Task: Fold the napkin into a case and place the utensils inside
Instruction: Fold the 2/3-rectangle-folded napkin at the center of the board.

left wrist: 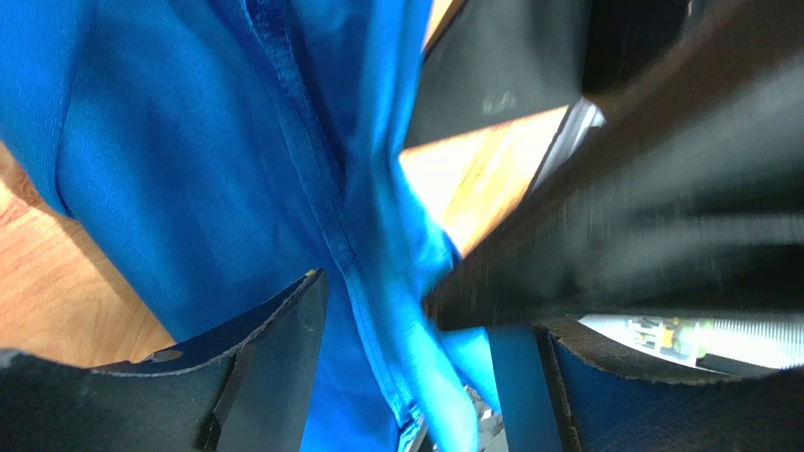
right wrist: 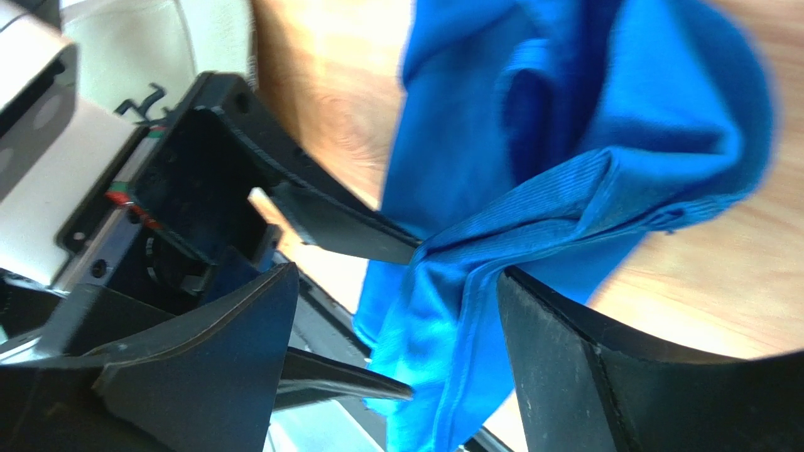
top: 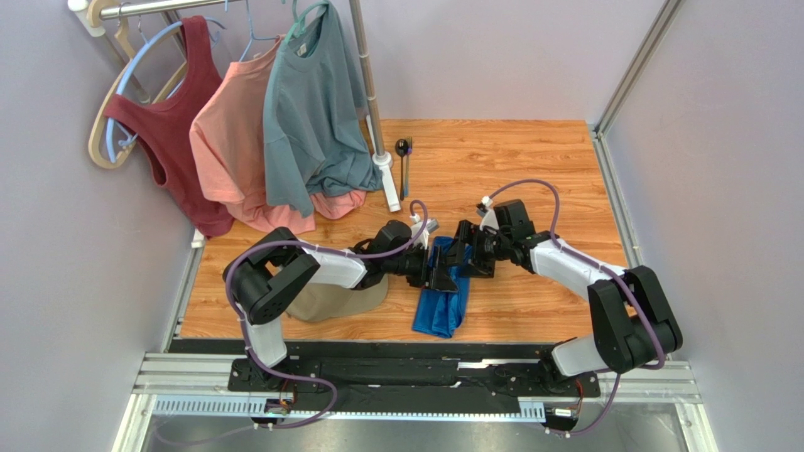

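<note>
The bright blue napkin (top: pixel 442 309) lies bunched near the table's front, and its upper end rises between the two grippers. My left gripper (top: pixel 440 269) is open, and a hemmed fold of the napkin (left wrist: pixel 283 169) hangs loose between its fingers (left wrist: pixel 269 367). Facing it, my right gripper (top: pixel 465 256) is open wide; the napkin (right wrist: pixel 566 160) droops through the gap (right wrist: pixel 396 273) and brushes the right finger (right wrist: pixel 604 377). The utensils (top: pixel 404 158), a dark spoon and a fork, lie side by side far back by the rack pole. No case shape shows.
A tan cap (top: pixel 335 299) sits under the left arm. A clothes rack pole (top: pixel 376 113) stands at the back left with a grey-teal T-shirt (top: pixel 311 113), a salmon shirt (top: pixel 231 141) and a dark red top (top: pixel 179 122) hanging over the table's left part.
</note>
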{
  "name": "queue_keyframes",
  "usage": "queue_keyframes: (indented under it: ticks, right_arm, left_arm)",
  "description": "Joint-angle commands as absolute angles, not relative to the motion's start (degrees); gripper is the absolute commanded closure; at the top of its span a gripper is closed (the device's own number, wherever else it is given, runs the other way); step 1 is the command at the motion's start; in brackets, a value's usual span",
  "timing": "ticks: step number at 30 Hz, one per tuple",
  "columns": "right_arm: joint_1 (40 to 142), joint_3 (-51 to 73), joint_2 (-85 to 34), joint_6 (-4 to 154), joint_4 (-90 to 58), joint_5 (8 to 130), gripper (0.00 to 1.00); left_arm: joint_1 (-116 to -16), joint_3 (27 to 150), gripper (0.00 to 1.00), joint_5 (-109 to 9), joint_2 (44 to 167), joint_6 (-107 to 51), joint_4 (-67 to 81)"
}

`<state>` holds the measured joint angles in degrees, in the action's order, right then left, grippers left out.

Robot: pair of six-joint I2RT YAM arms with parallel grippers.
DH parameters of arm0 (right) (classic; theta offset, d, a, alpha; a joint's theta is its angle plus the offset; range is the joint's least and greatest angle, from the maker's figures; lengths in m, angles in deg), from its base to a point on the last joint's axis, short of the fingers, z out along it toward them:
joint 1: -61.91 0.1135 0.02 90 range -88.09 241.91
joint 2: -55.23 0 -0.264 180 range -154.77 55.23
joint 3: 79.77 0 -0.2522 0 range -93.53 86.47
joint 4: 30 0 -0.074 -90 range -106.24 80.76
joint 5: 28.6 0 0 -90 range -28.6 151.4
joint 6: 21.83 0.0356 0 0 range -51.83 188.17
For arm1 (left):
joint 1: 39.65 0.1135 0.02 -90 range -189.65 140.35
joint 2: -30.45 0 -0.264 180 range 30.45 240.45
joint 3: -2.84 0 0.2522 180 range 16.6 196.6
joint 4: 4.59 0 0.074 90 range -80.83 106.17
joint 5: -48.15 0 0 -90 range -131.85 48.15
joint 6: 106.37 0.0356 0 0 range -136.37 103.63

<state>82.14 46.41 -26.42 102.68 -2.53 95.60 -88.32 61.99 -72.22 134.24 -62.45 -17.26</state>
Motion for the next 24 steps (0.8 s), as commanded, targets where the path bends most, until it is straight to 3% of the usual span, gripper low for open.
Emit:
queue_keyframes:
  ticks: [1, 8, 12, 18, 20, 24]
  right_arm:
    - [84.2, 43.7, -26.7, 106.6, -6.7, 96.3, 0.19]
    - [85.8, 44.9, -27.3, 110.9, -10.0, 96.4, 0.18]
    - [86.2, 45.1, -28.5, 112.4, -12.1, 96.6, 0.18]
    - [87.3, 45.2, -29.6, 116.9, -15.6, 97.0, 0.18]
    - [87.3, 45.3, -29.1, 117.3, -15.7, 96.9, 0.18]
    - [86.3, 43.5, -26.7, 113.2, -9.0, 94.4, 0.18]
  left_arm:
    - [-88.4, 65.2, 0.29, -72.8, 134.8, -61.9, -17.4]
    - [-88.4, 67.8, 0.29, -70.6, 136.6, -61.0, -13.9]
    - [-88.4, 68.5, 0.34, -70.9, 138.1, -61.9, -14.4]
    - [-88.4, 66.6, 0.48, -69.7, 138.8, -63.7, -16.3]
    - [-88.4, 66.0, 0.58, -68.9, 138.3, -63.8, -16.8]
    - [-88.3, 64.1, 0.67, -68.0, 136.9, -63.6, -17.1]
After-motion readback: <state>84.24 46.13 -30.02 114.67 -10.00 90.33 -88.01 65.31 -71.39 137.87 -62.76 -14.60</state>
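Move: The napkin's raised fold is almost at both hands: for the left hand about 1 cm ahead, 1 cm to its right and 1 cm below; for the right hand roughly 3 cm back, 1 cm to its left and 2 cm below. From the left hand, the napkin's near end lies some 10 cm back, 2 cm left and 4 cm lower. The spoon is about 22 cm ahead and 9 cm left, and the cap some 23 cm left and 2 cm back. The napkin's raised fold is worked from both sides: the left hand sinks about 1.5 cm over the fold, edging slightly forward, and its half-open fingers narrow around the fold without shutting. The right hand, fingers staying wide open and one finger still against the fold, slides about 2.5 cm forward and a little left, turning clockwise some 10 degrees. ##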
